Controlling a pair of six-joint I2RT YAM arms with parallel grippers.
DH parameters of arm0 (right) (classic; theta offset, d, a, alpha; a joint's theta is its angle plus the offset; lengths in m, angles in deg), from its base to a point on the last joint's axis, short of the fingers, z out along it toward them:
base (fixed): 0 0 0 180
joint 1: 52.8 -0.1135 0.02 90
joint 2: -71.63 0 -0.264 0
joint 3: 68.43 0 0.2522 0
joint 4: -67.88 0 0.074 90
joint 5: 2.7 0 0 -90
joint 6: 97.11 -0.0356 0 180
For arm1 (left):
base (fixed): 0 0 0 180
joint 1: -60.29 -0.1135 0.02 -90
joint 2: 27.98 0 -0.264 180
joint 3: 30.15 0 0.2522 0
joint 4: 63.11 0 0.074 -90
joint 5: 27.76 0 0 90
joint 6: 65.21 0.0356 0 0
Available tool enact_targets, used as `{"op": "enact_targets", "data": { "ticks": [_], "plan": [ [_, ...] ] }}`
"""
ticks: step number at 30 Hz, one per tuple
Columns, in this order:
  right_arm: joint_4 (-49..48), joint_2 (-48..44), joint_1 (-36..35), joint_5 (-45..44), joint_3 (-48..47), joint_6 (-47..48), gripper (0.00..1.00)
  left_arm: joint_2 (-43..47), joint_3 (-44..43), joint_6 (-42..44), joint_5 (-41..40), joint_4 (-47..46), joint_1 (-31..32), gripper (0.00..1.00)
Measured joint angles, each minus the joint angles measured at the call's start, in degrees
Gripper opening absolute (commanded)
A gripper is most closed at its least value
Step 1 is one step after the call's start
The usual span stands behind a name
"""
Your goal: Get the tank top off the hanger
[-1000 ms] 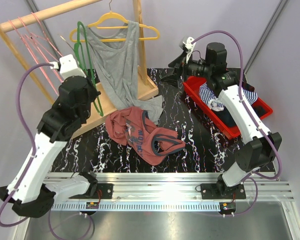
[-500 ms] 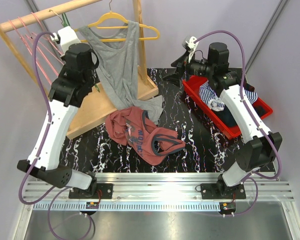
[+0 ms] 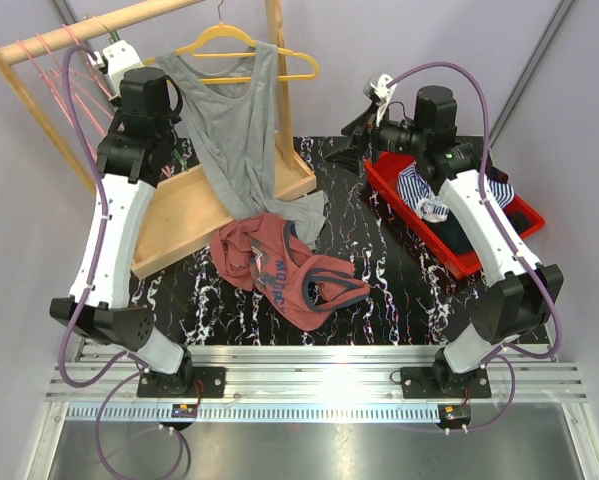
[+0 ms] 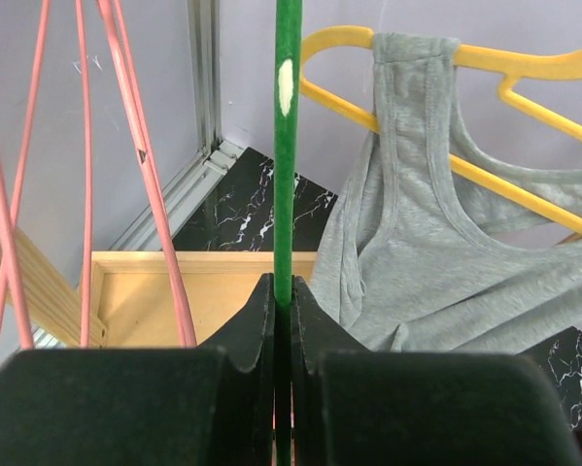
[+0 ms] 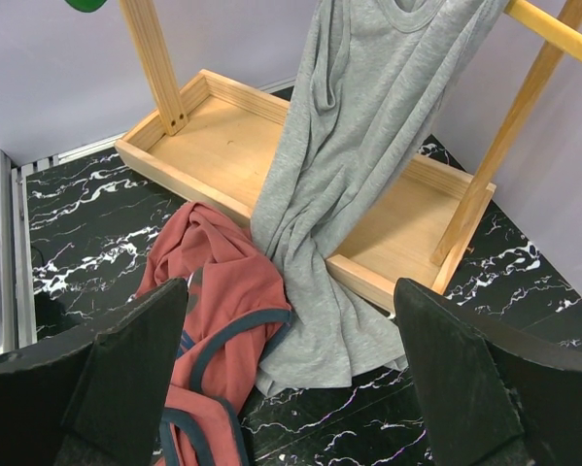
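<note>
A grey tank top (image 3: 234, 130) hangs on a yellow hanger (image 3: 244, 45) from the wooden rack, its hem trailing over the rack's base onto the table. A red tank top (image 3: 279, 265) with dark trim lies crumpled on the table below it. My left gripper (image 4: 283, 291) is shut on the thin bar of an empty green hanger (image 4: 287, 146), held high at the back left next to the rail (image 3: 99, 30). My right gripper (image 5: 291, 301) is open with nothing between its fingers, hovering right of the rack.
Several pink hangers (image 3: 69, 80) hang on the rail at the left. The rack's wooden base tray (image 3: 179, 215) sits on the black marbled table. A red bin (image 3: 449, 240) with folded clothes stands at the right, under my right arm.
My left arm has moved the green hanger back towards the rail. The right arm has stayed put.
</note>
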Motion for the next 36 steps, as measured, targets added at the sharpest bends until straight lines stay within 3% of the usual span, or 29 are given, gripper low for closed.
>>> {"op": "enact_targets", "data": {
  "ticks": [18,26,27,28,31,35,36],
  "plan": [
    [0.68,-1.49,0.0,0.17,1.97,0.42,0.93,-6.97,-4.68,-2.84,8.87,0.0,-7.63,0.0],
    [0.7,-1.53,0.0,0.17,2.64,0.44,0.93,-2.97,2.4,-4.26,9.6,-3.52,-8.68,0.01],
    [0.7,-1.53,0.0,0.17,2.67,0.46,0.93,-2.56,2.78,-4.26,9.57,-3.61,-8.7,0.05],
    [0.7,-1.53,0.0,0.17,2.71,0.44,0.93,-2.12,3.17,-4.28,9.6,-3.67,-8.72,0.16],
    [0.66,-1.53,0.0,0.22,2.71,0.44,0.93,-0.96,4.07,-4.94,9.7,-3.74,-8.74,0.21],
    [0.63,-1.53,0.0,0.22,2.75,0.46,0.93,0.07,4.37,-5.81,10.78,-3.8,-8.74,0.48],
    [0.63,-1.53,0.0,0.22,2.78,0.46,0.93,0.26,4.37,-5.97,11.21,-3.85,-8.74,0.5]
  ]
}}
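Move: The left hand already grips the green hanger, its hook up by the wooden rod; the stretch of rod meant for it lies about 4 cm ahead, 4 cm left and some 15 cm above. Pink hangers hang some 4 cm ahead and 8 cm left, while the yellow hanger with the grey tank top is roughly 10 cm ahead, 14 cm right and 8 cm higher. From the right hand, that rod stretch is about 8 cm ahead, 37 cm left and 22 cm above. Still gripping the green hanger, the left hand carries its hook in at the wooden rod, about 4 cm forward and 3 cm left towards the pink hangers, sinking some 3 cm and rolling gently so its left side dips. It then draws back about 2 cm, rising slightly, and its fingers part to nearly half open, letting go of the green hanger while staying around it. ##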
